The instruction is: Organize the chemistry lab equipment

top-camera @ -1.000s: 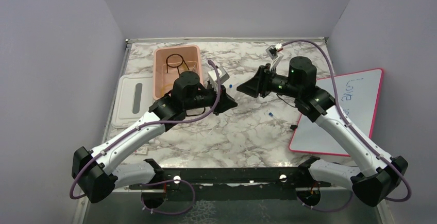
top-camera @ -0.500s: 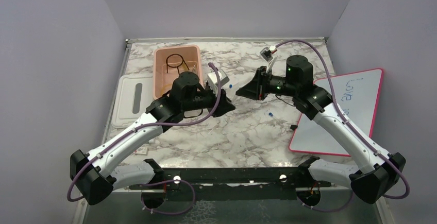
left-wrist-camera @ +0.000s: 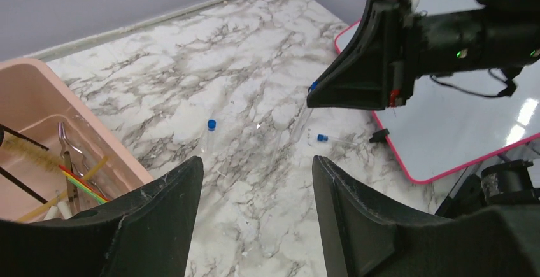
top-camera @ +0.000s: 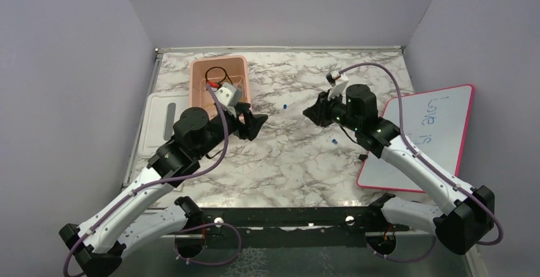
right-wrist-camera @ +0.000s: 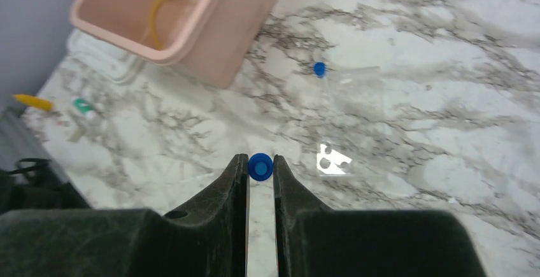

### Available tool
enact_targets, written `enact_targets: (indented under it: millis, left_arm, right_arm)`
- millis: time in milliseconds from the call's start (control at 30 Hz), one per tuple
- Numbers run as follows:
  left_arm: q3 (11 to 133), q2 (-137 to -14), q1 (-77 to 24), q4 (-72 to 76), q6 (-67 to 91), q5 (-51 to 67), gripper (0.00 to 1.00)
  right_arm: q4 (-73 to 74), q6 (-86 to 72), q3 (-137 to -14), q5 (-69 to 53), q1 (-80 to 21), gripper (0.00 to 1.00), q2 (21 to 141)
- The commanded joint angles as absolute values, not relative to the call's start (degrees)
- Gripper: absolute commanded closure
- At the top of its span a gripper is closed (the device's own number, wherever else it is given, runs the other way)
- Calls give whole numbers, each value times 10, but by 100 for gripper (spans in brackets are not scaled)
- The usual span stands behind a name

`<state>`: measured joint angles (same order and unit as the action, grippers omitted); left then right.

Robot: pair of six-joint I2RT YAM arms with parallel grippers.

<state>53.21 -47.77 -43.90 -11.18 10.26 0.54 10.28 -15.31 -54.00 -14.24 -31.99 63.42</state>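
My right gripper point(right-wrist-camera: 260, 160) is shut on a clear tube with a blue cap point(right-wrist-camera: 260, 166), held above the marble table. In the left wrist view that gripper point(left-wrist-camera: 318, 99) hangs with the tube slanting down from its tips. My left gripper point(left-wrist-camera: 255, 165) is open and holds nothing, just right of the pink tub point(top-camera: 218, 83). One more blue-capped tube stands in a clear rack, and another lies on the table. The tub point(left-wrist-camera: 38, 92) holds a brush point(left-wrist-camera: 32, 153), thin tongs point(left-wrist-camera: 63, 146), a red-tipped stick point(left-wrist-camera: 79, 181), a black wire ring point(top-camera: 215, 73) and tan tubing point(right-wrist-camera: 167, 6).
A white lid point(top-camera: 162, 124) lies left of the tub. The pink-framed whiteboard point(top-camera: 426, 137) lies at the right, with a small black piece point(top-camera: 363, 157) at its near-left edge. Grey walls close the table's left, back and right.
The grippers were nearly tip to tip a second ago. My left gripper has opened and drawn back left toward the tub. My right gripper closed and stays at the centre with the tube.
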Motion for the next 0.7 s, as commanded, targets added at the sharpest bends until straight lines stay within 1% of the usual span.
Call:
enact_targets:
  millis: [0,100,200,333,467,667]
  left_arm:
    - [498,-444,-438,-55,128,-29,34]
    - [488,-434,-438,-57,138,-35,34]
    - [482,-428,-438,-67,138,-42,34]
    - [485,-429,-438,-85,138,-75,34]
    - [493,-431,-438,-108,155,-94,34]
    - [483,-417,-438,-108,153,-94,33]
  right_arm:
    - [7,-89,-495,21,-352,89,649]
    - [-46,-70,-474,84,-387,89,683]
    - [-94,-57,-471,112,-412,89,735]
    - [-127,-53,-499,124,-418,91,817]
    - [-196,-49,-499,173,-418,92,868]
    - [-233,-45,-502,146,-418,92,899]
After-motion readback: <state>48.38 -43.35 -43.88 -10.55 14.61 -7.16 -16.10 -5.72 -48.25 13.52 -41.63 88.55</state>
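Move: The right hand already holds a blue-capped vial. It is bound for the clear rack, whose middle lies about 10 cm ahead, 4 cm to its left and 19 cm below. The vial standing there is roughly 11 cm ahead, 6 cm left; the pink box is some 15 cm ahead, 26 cm left. Another vial lies level with the hand, about 12 cm to its right. From the left hand the rack is some 15 cm ahead, 9 cm right and 27 cm below. Keeping its pinch on the vial's blue cap, the right hand sinks about 12 cm and reaches some 8 cm forward with a little left, towards the clear rack, the descent stopping at the end. Its wrist turns clockwise and rolls its left side down, nearly 20 degrees. The empty, open left hand drifts a couple of centimetres left, away from the rack. ##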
